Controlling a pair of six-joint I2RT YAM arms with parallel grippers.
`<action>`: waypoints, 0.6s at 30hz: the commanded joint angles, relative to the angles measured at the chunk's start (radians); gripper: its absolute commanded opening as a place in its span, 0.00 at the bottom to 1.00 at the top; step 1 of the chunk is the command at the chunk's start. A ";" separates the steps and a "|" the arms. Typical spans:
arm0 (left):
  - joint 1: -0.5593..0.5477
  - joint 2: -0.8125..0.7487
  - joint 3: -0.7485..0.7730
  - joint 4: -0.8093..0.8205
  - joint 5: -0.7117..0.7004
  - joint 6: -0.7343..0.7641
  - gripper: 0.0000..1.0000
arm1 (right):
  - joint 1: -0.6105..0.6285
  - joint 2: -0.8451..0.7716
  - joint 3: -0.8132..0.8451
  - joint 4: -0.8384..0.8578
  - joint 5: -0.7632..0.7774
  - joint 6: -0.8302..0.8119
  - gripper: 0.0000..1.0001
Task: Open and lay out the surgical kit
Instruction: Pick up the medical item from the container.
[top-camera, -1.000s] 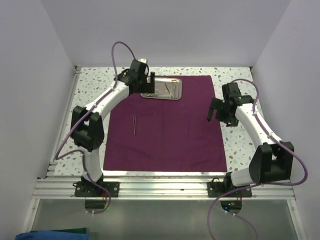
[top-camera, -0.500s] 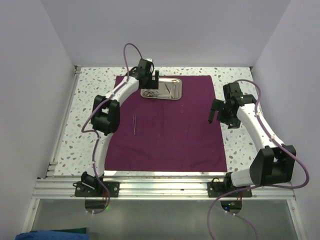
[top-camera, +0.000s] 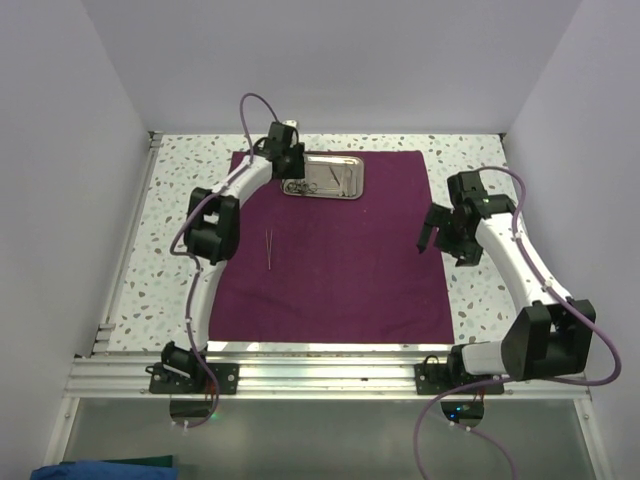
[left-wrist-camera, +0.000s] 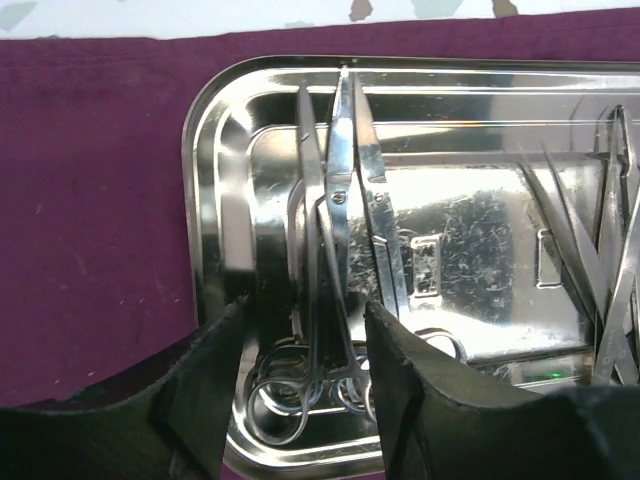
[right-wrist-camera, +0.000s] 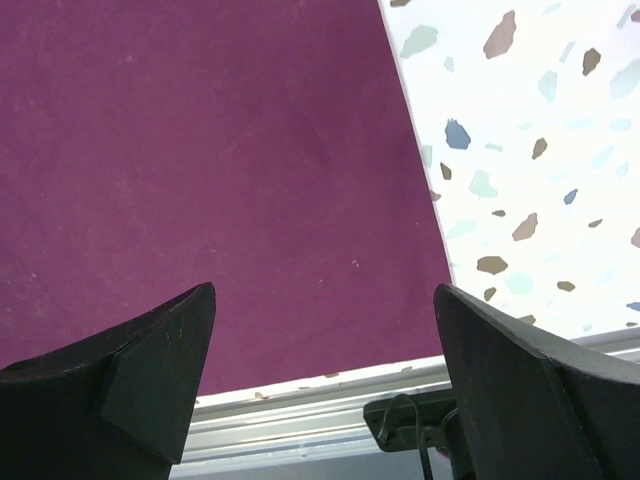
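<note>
The plum cloth (top-camera: 340, 260) lies spread flat on the table. At its far edge sits the steel tray (top-camera: 347, 182), holding ring-handled forceps (left-wrist-camera: 318, 210), scissors (left-wrist-camera: 365, 170) and more thin instruments (left-wrist-camera: 600, 260). One pair of tweezers (top-camera: 269, 248) lies alone on the cloth. My left gripper (top-camera: 292, 176) reaches down into the tray's left end (left-wrist-camera: 200, 130). Its jaws (left-wrist-camera: 305, 305) stand partly apart on either side of the forceps and scissors shafts, with gaps still showing. My right gripper (top-camera: 443, 243) hovers open and empty over the cloth's right edge (right-wrist-camera: 200, 150).
Speckled tabletop (top-camera: 180, 210) surrounds the cloth. An aluminium rail (top-camera: 320, 375) with the arm bases runs along the near edge and also shows in the right wrist view (right-wrist-camera: 330, 405). White walls close in the left, right and far sides.
My left gripper lowered over the tray's left end, and its jaws narrowed round the ring-handled instruments. The right arm drifted slightly nearer.
</note>
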 joint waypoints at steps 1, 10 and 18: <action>0.007 0.030 0.037 0.042 0.024 -0.007 0.55 | 0.002 -0.045 -0.015 -0.028 0.011 0.041 0.94; -0.020 0.075 0.029 -0.010 -0.049 0.022 0.52 | 0.001 -0.083 -0.054 -0.046 0.024 0.061 0.94; -0.028 0.176 0.080 -0.186 -0.194 0.023 0.31 | 0.002 -0.102 -0.074 -0.049 0.022 0.055 0.94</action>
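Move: The leftmost clamp lies in the tray just below the left gripper, its middle about 2 cm ahead and 2 cm down, with a pair of scissors alongside roughly 1 cm to the right. Another pair of scissors is some 3 cm right and 3 cm ahead of the hand; the tray tweezers are 10 cm right and 2 cm ahead. From the right hand, the clamp is roughly 34 cm ahead, 35 cm left and 11 cm lower. Lower the left gripper about 1.5 cm into the tray, over the clamp and the scissors beside it, easing slightly right and then back left. Close the half-open fingers to about a third open around those two instruments, leaving the farther scissors outside the right finger, and roll the hand's left side up some 5 degrees. Draw the right hand back about 2.5 cm, gripper still open. ##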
